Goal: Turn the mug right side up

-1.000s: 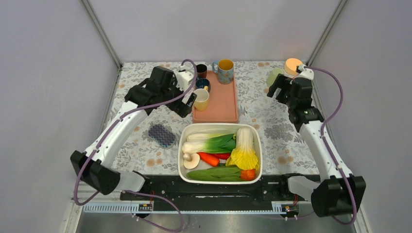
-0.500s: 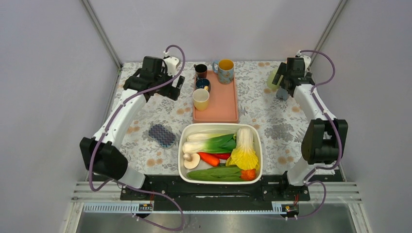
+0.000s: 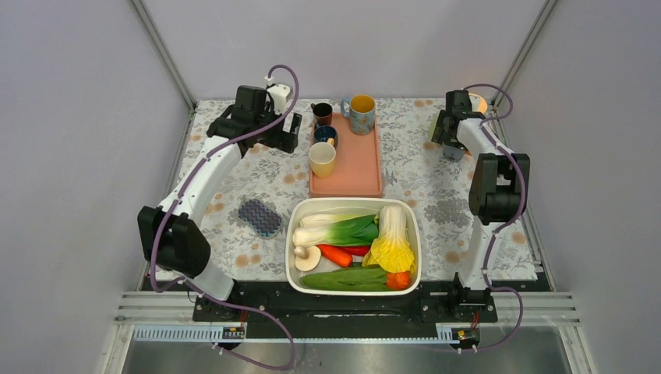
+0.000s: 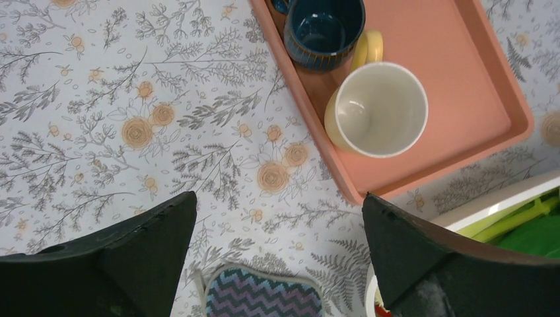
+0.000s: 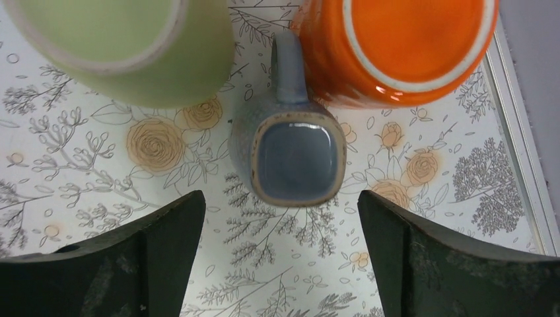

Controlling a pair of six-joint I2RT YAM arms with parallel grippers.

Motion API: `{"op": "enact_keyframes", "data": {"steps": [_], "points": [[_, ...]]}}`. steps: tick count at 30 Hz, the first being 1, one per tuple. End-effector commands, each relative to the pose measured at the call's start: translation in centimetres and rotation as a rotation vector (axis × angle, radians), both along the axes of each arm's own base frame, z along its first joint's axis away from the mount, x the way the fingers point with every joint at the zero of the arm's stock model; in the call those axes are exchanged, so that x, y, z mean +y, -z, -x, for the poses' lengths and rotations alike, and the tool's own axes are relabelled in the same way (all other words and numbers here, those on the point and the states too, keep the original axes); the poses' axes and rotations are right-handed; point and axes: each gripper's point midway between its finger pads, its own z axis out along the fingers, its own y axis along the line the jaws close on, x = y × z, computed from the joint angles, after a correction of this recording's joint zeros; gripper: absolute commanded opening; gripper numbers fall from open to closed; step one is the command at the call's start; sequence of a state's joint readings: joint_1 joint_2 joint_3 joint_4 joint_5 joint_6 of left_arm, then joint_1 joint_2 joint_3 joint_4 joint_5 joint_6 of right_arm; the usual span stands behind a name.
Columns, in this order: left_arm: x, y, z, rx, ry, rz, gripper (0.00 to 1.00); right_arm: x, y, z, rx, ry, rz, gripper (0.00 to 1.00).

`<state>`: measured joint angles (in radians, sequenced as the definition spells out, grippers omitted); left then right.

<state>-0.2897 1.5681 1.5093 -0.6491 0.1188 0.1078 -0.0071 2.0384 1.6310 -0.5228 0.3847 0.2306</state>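
Three mugs stand upside down at the back right: a blue-grey mug [image 5: 290, 155] with a square base and its handle pointing away, a green mug [image 5: 125, 46] and an orange mug [image 5: 396, 46]. My right gripper [image 5: 279, 195] hangs open right above the blue-grey mug [image 3: 452, 150], one finger on each side of it and not touching. In the top view the right gripper [image 3: 450, 128] sits between the green mug [image 3: 433, 125] and the orange mug [image 3: 478, 101]. My left gripper [image 3: 288, 134] is open and empty over the cloth, left of the tray.
A pink tray [image 3: 362, 167] holds an upright cream mug [image 4: 376, 109], a dark blue cup [image 4: 323, 33], a floral mug [image 3: 360, 113] and a dark cup [image 3: 323, 113]. A zigzag sponge [image 3: 259, 216] lies at the left. A white tub [image 3: 413, 234] of vegetables sits near the front.
The right arm has stretched toward the back right corner, bringing its gripper down over the blue-grey mug. The left gripper has pulled back and left, away from the cream mug.
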Motion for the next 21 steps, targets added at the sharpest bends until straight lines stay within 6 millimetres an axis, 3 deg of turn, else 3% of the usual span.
{"op": "enact_keyframes", "data": {"steps": [1,9,19,21], "points": [[-2.0,-2.1,-2.4,-0.040,-0.034,0.104,0.99,-1.7,-1.2,-1.8,-0.017,0.011,0.049,0.94],[-2.4,-2.1,-4.1,-0.049,-0.047,0.076,0.99,-2.4,-0.2,-3.0,0.003,0.008,0.069,0.88],[-2.4,-3.3,-4.6,-0.081,-0.030,0.059,0.99,-2.4,1.3,-2.3,0.051,0.002,0.039,0.64],[-2.3,-3.1,-4.7,-0.081,-0.038,0.054,0.99,-2.4,1.5,-2.1,0.058,-0.005,0.035,0.51]]}}
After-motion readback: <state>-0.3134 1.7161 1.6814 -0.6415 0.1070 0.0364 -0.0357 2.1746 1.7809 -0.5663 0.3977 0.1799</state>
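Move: The upside-down grey-blue mug stands about 3 cm ahead of the right hand and 2 cm to its right, its middle roughly 5 cm below. From that hand, the green mug is some 13 cm ahead and 2 cm left, and the orange mug about 6 cm ahead and 10 cm right, both roughly 4 cm below. From the left hand, the grey-blue mug lies about 51 cm to the right, 12 cm ahead and 18 cm lower. The right fingers close by about a quarter of their range until their pads meet both sides of the grey-blue mug near its upturned bottom, short of the green and orange mugs. They reach it by easing forward, right and down, about 3 cm in all, with hardly any turn. The left hand, still wide open and empty, drifts about 4 cm forward and a little right beside the tray. ##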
